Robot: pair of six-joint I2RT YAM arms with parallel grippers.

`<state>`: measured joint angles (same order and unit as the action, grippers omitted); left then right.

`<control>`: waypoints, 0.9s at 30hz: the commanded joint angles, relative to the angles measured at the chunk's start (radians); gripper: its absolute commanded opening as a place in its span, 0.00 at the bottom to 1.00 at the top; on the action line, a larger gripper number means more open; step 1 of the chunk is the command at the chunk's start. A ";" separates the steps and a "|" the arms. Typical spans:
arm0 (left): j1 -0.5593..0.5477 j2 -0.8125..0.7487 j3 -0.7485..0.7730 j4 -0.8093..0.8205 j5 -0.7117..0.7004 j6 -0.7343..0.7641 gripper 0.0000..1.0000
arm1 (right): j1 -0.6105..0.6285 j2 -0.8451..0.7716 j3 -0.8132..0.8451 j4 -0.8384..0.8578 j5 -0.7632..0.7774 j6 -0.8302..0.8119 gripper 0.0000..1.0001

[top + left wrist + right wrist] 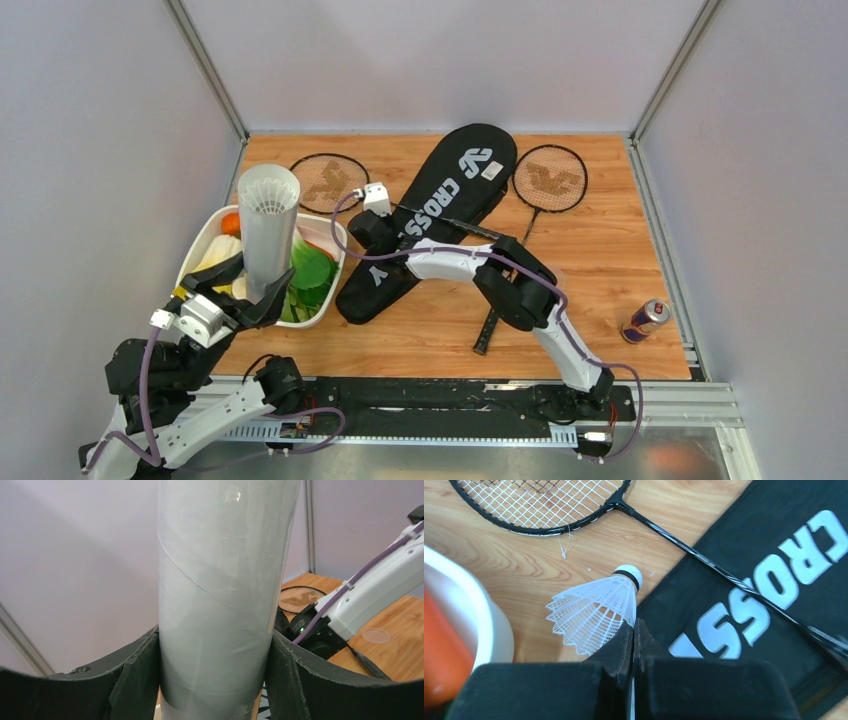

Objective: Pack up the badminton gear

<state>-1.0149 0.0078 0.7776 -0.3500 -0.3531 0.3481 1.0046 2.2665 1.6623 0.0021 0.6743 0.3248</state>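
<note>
My left gripper (pixel 250 295) has a grip on the long white tube (pixel 268 240), holding it upright over the tray; both pads press its sides (pixel 220 595). A shuttlecock skirt shows in the tube's open top. My right gripper (pixel 634 627) is shut on the skirt edge of a white shuttlecock (pixel 596 610) just above the wood beside the black CROSSWAY bag (pixel 774 580). One racket (pixel 328 182) lies left of the bag (pixel 440 200) with its shaft across it. The other racket (pixel 549 178) lies to the bag's right. In the top view the right gripper (pixel 366 222) hides the shuttlecock.
A white tray (pixel 200 240) of toy vegetables stands at the left, its rim (pixel 479 625) close to the shuttlecock. A drink can (pixel 645 320) stands at the right near the table's rail. Grey walls close in the left, back and right.
</note>
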 commanded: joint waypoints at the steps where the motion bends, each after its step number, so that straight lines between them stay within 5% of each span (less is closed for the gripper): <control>1: -0.001 -0.028 -0.014 0.026 -0.020 0.032 0.53 | -0.004 -0.237 -0.094 0.112 -0.031 -0.015 0.00; 8: -0.001 0.022 -0.055 0.005 -0.019 0.051 0.53 | -0.078 -0.565 -0.310 0.112 -0.162 0.006 0.00; 13: -0.001 0.065 -0.078 -0.032 0.019 0.054 0.53 | -0.218 -0.861 -0.452 0.038 -0.421 0.035 0.00; 21: -0.001 0.165 -0.088 -0.130 0.116 0.071 0.52 | -0.376 -1.258 -0.457 -0.245 -0.763 -0.046 0.00; 27: -0.001 0.209 -0.092 -0.145 0.162 0.093 0.53 | -0.401 -1.414 -0.420 -0.356 -1.030 -0.021 0.00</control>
<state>-1.0149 0.2008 0.6754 -0.5251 -0.2386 0.4057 0.6090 0.9005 1.2106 -0.2386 -0.1013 0.3012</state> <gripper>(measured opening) 0.718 0.005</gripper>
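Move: The right hand already grips a shuttlecock just above the table; the tube's open mouth lies some 27 cm back, 6 cm left and roughly 50 cm above it. The racket head lies about 12 cm ahead and 9 cm left, the bag's middle 15 cm right and 2 cm ahead, the vegetable bin 22 cm left and 7 cm back. From the tube-holding left hand, the shuttlecock is about 27 cm ahead, 12 cm right and 32 cm down. Fast and mostly upward, the right hand carries the pinched shuttlecock about 36 cm off the tabletop, swinging right past the bag and then also back, its wrist rolling left side up and turning counter-clockwise to aim at the tube. Meanwhile the left hand keeps hold of the tube, sinks some 11 cm, shifts right and tips the mouth rightward towards the shuttlecock. ##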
